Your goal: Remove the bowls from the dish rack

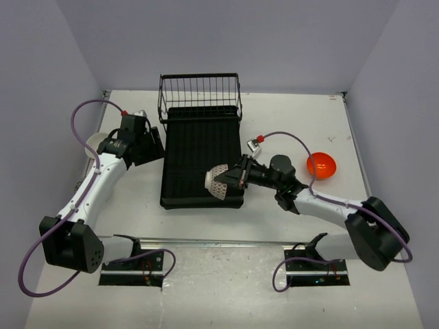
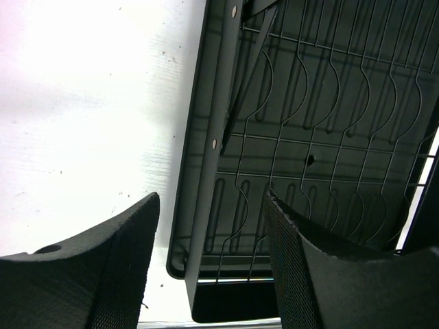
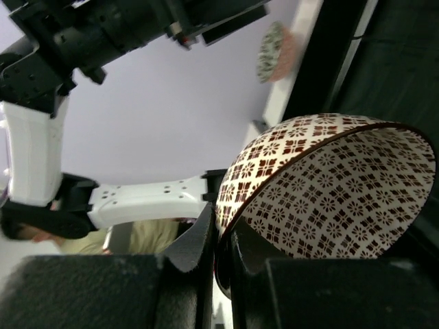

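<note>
The black dish rack (image 1: 199, 147) lies mid-table, its wire basket (image 1: 200, 92) at the far end. Above the rack's near right corner hangs a white bowl with a brown pattern (image 1: 217, 181), tipped on its side. My right gripper (image 1: 231, 179) is shut on its rim. In the right wrist view the two fingers (image 3: 223, 236) pinch the rim, one inside and one outside the bowl (image 3: 329, 192). My left gripper (image 1: 149, 144) is at the rack's left edge, open and holding nothing. Its fingers (image 2: 123, 260) stand apart over the rack's edge (image 2: 206, 171).
An orange bowl (image 1: 321, 165) sits on the table right of the rack. A pale round dish (image 1: 92, 142) lies at the left, mostly hidden by the left arm. Purple walls close in the table on three sides.
</note>
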Controlling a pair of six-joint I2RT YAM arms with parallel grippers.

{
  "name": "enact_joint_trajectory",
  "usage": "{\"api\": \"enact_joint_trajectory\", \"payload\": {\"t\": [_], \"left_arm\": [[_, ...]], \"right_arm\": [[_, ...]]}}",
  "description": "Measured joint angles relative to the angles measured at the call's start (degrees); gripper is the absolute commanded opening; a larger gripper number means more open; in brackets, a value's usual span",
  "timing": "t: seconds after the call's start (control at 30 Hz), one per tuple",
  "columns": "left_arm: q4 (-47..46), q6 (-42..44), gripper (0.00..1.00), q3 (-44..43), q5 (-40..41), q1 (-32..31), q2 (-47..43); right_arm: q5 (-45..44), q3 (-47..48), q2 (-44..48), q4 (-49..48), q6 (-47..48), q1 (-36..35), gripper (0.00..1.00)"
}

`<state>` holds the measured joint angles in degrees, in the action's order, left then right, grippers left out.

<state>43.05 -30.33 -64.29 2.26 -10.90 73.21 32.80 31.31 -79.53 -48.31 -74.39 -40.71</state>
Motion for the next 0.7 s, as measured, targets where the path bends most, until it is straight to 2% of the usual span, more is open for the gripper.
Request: {"api": "enact_joint_trajectory", "payload": {"t": [0.23, 0.37, 0.43, 0.53, 0.7], "left_arm": [[0.9, 0.9, 0.64, -1.5, 1.2, 0.0, 0.6], [0.8, 1.3, 0.65, -2.6, 1.5, 0.0, 0.9], [0.8, 1.6, 0.65, -2.7, 1.8, 0.0, 0.9], [0.8, 2.3, 0.65, -2.7, 2.5, 0.0, 1.2], [0.8, 4.3, 0.64, -2.7, 4.6, 0.0, 1.4]], "right_arm": [[-0.3, 1.7, 17.9, 30.3, 12.8, 12.4, 0.00], [-2.5, 8.2, 22.3, 48.5, 20.7, 21.5, 0.00], [-6.2, 13.9, 20.9, 58.7, 24.8, 24.5, 0.00], [-15.4, 25.9, 13.7, 74.7, 32.6, 27.7, 0.00], [-29.9, 38.9, 1.3, 88.9, 41.3, 29.9, 0.00]]}}
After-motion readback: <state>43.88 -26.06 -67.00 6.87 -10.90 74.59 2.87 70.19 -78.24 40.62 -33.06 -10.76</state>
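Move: The right hand already pinches the patterned bowl by its rim, fingers pointing level to the left. The orange bowl stands roughly 38 cm to its right, 20 cm ahead and 18 cm below. The dish rack's middle lies around 25 cm ahead, 9 cm to the left and 18 cm below. From the idle left hand, the orange bowl is about 65 cm to the right, 9 cm ahead and 13 cm lower. Keeping its rim pinch on the patterned bowl, the right hand carries it swiftly some 25 cm to the right and 14 cm forward, out from over the dish rack towards the orange bowl. The wrist turns about 70 degrees, swinging the fingers from level leftward to forward and down, and the hand sinks a few centimetres near the end. ##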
